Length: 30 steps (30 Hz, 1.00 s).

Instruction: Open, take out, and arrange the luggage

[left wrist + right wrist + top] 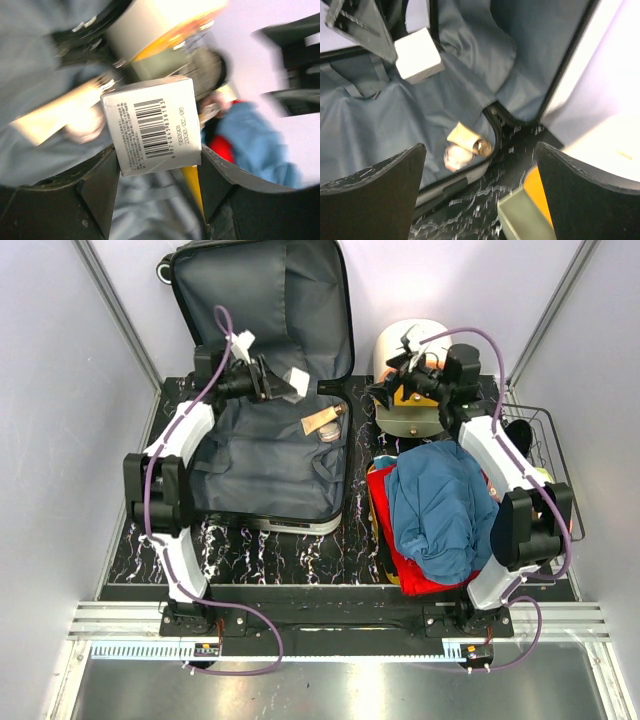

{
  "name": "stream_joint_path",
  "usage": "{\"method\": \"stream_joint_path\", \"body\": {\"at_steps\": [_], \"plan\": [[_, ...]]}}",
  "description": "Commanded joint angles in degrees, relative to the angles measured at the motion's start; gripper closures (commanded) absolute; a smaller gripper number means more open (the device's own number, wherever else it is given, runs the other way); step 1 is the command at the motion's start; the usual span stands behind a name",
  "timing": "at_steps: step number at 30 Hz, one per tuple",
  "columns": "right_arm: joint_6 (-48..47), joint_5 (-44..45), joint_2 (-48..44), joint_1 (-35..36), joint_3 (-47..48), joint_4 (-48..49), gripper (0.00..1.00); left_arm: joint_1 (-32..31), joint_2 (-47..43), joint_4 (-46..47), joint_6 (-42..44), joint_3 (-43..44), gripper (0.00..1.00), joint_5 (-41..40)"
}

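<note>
The luggage point(250, 455) lies open on the left half of the table, its lid point(270, 300) standing up at the back and its grey lining point(380, 120) showing. My left gripper point(288, 385) hovers over the suitcase's back right part, shut on a small white box point(299, 382) with a barcode point(152, 125); the box sits between both fingers point(102, 180). A cream tube and a small round jar point(325, 423) lie in the suitcase's right corner point(465, 142). My right gripper point(385, 392) stands open and holds nothing, above the dark tabletop beside that corner point(480, 150).
A white-and-orange rounded drawer box point(415, 350) stands right behind the right gripper, its grey-and-orange edge point(530, 210) near the right fingers. A blue garment point(440, 505) lies on a red one point(400, 540) at front right. A wire basket point(545, 455) stands at the right edge.
</note>
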Motion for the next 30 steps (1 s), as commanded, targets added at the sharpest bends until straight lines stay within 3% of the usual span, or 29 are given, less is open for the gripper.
{"method": "stream_joint_path", "body": {"at_steps": [1,2,12,20,30], "plan": [[-0.42,-2.35,-2.71,4.80,-3.05,26.21,0.00,0.99,-6.34,64.20,-53.41,-7.49,0.71,18.73],[-0.68,-2.52,-2.18,5.51,-3.05,28.84,0.00,0.99,-4.85,70.38,-57.05,-6.01,0.71,19.43],[-7.70,-7.08,-3.32,10.96,-9.72,50.64,0.00,-1.64,-9.93,85.46,-65.43,-5.65,0.72,22.16],[-6.66,-10.16,-0.25,13.07,-9.56,65.41,0.00,-4.02,-10.99,88.37,-67.54,-5.47,0.74,22.95],[-5.34,-13.59,2.48,15.44,-6.84,70.52,0.00,-4.54,-10.99,89.69,-68.95,-4.77,0.75,23.12]]}}
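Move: The small white box sits in the left gripper, about 2 cm ahead of the open right gripper, some 21 cm to its left and 8 cm lower; so the right gripper is about 21 cm right of the left hand, 2 cm back and 8 cm up. From the left hand, the cream tube lies about 7 cm ahead, 8 right and 17 below, the round jar 4 ahead, 11 right, equally low. The drawer box stands 10 cm ahead of the right hand, 14 right, 22 below. The white box stays pinched in the left gripper and is lifted about 20 cm, quickly at first, then brought back some 14 cm and slightly right, the wrist turning so the fingers point rightward. To meet it, the wide-open right gripper rises, swings left and draws back, each about 12 cm, its fingertips tipping up some 60 degrees until they face the box. ##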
